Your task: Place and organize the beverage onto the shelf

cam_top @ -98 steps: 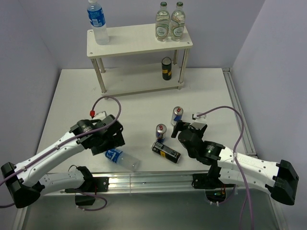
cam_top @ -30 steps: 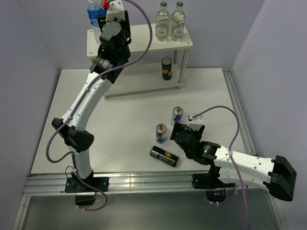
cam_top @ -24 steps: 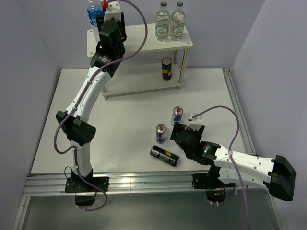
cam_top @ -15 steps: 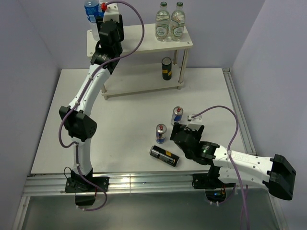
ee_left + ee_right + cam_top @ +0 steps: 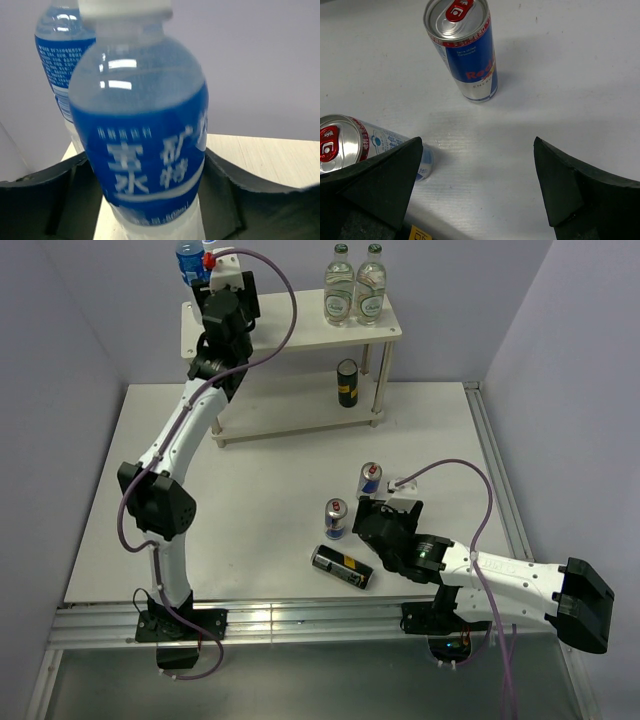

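Observation:
On the left end of the shelf (image 5: 300, 325) top board (image 5: 265, 160) stands a blue-labelled water bottle (image 5: 145, 150), between the fingers of my left gripper (image 5: 150, 200) (image 5: 213, 285). The black fingers (image 5: 235, 195) flank it closely; whether they press it does not show. A second water bottle (image 5: 57, 65) (image 5: 188, 260) stands just behind. My right gripper (image 5: 477, 185) (image 5: 372, 515) hangs open low over the table, holding nothing. Ahead of it stands one blue-and-silver can (image 5: 467, 50) (image 5: 370, 480); another (image 5: 350, 145) (image 5: 336, 518) stands by its left finger. A dark can (image 5: 343, 566) lies on its side nearby.
Two green-capped bottles (image 5: 355, 285) stand on the right end of the top board. An upright dark can with a yellow band (image 5: 347, 382) is on the lower board. Grey walls close in at the back and sides. A metal rail (image 5: 300, 620) runs along the near edge.
The left arm lifted the water bottle off the table to the shelf top and has eased it back beside the first bottle. The right gripper stayed almost still near the cans.

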Controlling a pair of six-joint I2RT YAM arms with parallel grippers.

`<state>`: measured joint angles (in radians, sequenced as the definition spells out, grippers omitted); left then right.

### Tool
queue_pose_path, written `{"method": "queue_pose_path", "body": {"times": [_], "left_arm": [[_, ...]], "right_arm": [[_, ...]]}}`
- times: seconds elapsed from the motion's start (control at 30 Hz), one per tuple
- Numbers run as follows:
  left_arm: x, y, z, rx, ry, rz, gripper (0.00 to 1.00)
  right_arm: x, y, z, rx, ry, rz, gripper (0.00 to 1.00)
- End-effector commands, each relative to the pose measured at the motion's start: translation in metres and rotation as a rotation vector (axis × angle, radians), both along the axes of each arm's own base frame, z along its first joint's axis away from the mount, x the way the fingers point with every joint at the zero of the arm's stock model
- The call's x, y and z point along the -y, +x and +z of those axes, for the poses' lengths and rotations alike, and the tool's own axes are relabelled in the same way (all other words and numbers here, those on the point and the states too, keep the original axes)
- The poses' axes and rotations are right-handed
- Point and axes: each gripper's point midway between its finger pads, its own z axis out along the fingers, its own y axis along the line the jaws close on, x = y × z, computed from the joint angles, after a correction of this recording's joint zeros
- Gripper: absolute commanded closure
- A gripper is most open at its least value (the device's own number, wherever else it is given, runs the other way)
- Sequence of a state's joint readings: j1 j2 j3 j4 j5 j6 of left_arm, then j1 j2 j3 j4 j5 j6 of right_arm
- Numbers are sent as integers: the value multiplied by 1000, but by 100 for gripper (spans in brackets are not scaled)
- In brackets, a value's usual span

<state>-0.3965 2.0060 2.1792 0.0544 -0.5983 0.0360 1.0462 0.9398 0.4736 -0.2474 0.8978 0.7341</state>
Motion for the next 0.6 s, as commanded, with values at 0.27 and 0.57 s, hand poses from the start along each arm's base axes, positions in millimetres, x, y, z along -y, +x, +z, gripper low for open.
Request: {"method": "queue_pose_path", "body": {"times": [0.27,0.57], "left_arm": [[-5,-38,69,156,-74,-41,1],[19,-124,82,101,-66,-1,1]], "right_arm": [[-4,7,21,53,27,-34,2],[-5,7,20,50,18,-34,2]]}}
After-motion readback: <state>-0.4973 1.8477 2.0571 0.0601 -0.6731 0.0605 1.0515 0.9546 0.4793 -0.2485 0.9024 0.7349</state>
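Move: The water bottle being set down stands between the left hand's barely parted fingers, its middle about 1 cm ahead and level with the hand. The water bottle already on the shelf stands about 6 cm ahead and 7 cm to the left, and the nearer glass bottle about 4 cm ahead and 18 cm to the right. From the right hand, the bottle being set down lies roughly 36 cm ahead, 34 cm to the left and 35 cm higher. The left hand spreads its fingers on from partly to fully open around the water bottle and lets go of it, rising about 3 cm alongside it while easing back a little. Once wide open it draws back faster, away from both water bottles and out over the shelf's front, some 6 cm back in all with a drift of about 2 cm to the right, the fingers still pointing forward. ##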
